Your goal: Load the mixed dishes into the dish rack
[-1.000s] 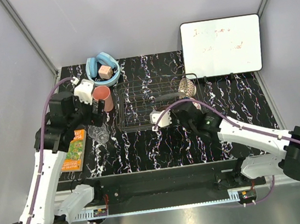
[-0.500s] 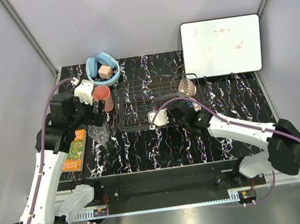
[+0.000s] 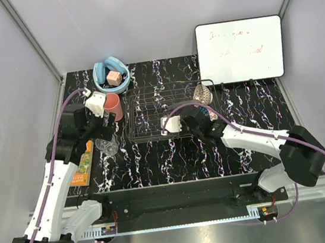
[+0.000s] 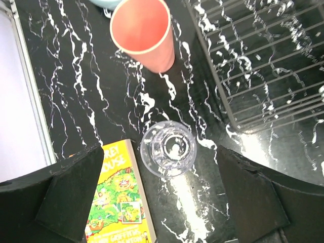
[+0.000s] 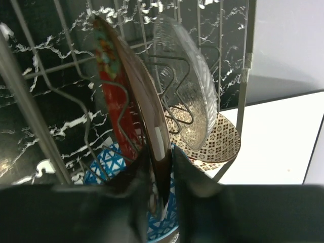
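The red floral bowl (image 5: 115, 96) stands on edge in the dish rack (image 5: 244, 76), and my right gripper (image 5: 161, 152) pinches its brown rim between both fingers. Behind it a clear glass bowl (image 5: 185, 86) leans on the wires, then a pale bowl with a brown pattern (image 5: 223, 139). A blue patterned bowl (image 5: 109, 162) lies underneath. My left gripper (image 4: 159, 154) hangs open above the upright clear glass tumbler (image 4: 168, 148). The salmon-pink cup (image 4: 144, 33) stands just beyond, left of the rack (image 3: 149, 108). From above, the right gripper (image 3: 201, 116) is at the rack's right end.
A yellow book (image 4: 119, 202) lies beside the tumbler, partly under my left finger. The blue headphone-like ring with a wooden block (image 3: 111, 74) sits at the back left. A whiteboard (image 3: 240, 50) leans at the back right, just behind the rack's end.
The right arm has pushed further over the rack's right end with the red bowl. The left arm has shifted slightly up and right over the tumbler.
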You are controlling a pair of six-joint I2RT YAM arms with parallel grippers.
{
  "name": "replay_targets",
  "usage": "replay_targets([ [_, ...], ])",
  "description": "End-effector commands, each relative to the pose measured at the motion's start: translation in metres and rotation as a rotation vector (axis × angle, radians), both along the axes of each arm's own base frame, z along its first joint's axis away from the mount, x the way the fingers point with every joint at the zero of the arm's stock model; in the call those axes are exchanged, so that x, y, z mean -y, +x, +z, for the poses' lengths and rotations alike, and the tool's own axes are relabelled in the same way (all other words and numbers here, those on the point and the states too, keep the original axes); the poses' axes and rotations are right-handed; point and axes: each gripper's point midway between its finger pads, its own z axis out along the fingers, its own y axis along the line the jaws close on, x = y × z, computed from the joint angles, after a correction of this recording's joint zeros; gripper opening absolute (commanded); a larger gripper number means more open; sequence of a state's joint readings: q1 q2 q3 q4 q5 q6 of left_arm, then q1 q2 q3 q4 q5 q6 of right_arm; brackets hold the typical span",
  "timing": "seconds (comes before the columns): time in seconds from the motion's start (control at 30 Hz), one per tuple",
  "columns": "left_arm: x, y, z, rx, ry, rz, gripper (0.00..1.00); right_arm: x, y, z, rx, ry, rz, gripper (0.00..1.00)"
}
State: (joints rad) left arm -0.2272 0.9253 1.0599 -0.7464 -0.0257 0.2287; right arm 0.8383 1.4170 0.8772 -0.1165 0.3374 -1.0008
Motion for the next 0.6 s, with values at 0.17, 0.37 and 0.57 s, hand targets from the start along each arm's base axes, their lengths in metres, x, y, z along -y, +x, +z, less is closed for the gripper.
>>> replay_targets([
  [0.17,-0.008,0.01,0.004,0.066,0.036,0.02,0.99,0.012,0.018,0.023,0.113,0.2,-0.18,0.54],
  [0.37,-0.017,0.009,-0.008,0.05,0.071,0.049,0.99,0.03,0.01,0.063,0.137,0.292,-0.281,0.78],
  [0.57,-0.036,0.007,-0.032,-0.001,0.099,0.094,0.99,0.041,-0.017,0.139,0.111,0.605,-0.35,1.0],
])
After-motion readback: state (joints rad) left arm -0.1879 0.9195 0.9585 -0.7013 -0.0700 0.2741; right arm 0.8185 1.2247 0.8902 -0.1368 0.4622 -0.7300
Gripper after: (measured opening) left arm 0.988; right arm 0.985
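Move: My right hand's fingers hold the rim of the red plate, whose middle is about 5 cm to their left and 5 cm lower, standing in the rack. The clear plate is some 5 cm farther out and 3 cm left of this hand; the blue bowl is 5 cm to its right, and the patterned bowl 5 cm right and 6 cm out. The glass is almost beneath my open left hand, 2 cm left and 17 cm down, with the pink cup 12 cm out and 2 cm right, and the book 5 cm back and 12 cm left. I spread my right fingers wide and let go of the red plate's rim, edging about 1 cm forward and then lifting clear some 7 cm, off to the right over the blue bowl, while the wrist rolls its left side up and swings about 15 degrees clockwise. Meanwhile my left hand, still wide open, sinks about 3 cm towards the glass and slides 2 cm left. ##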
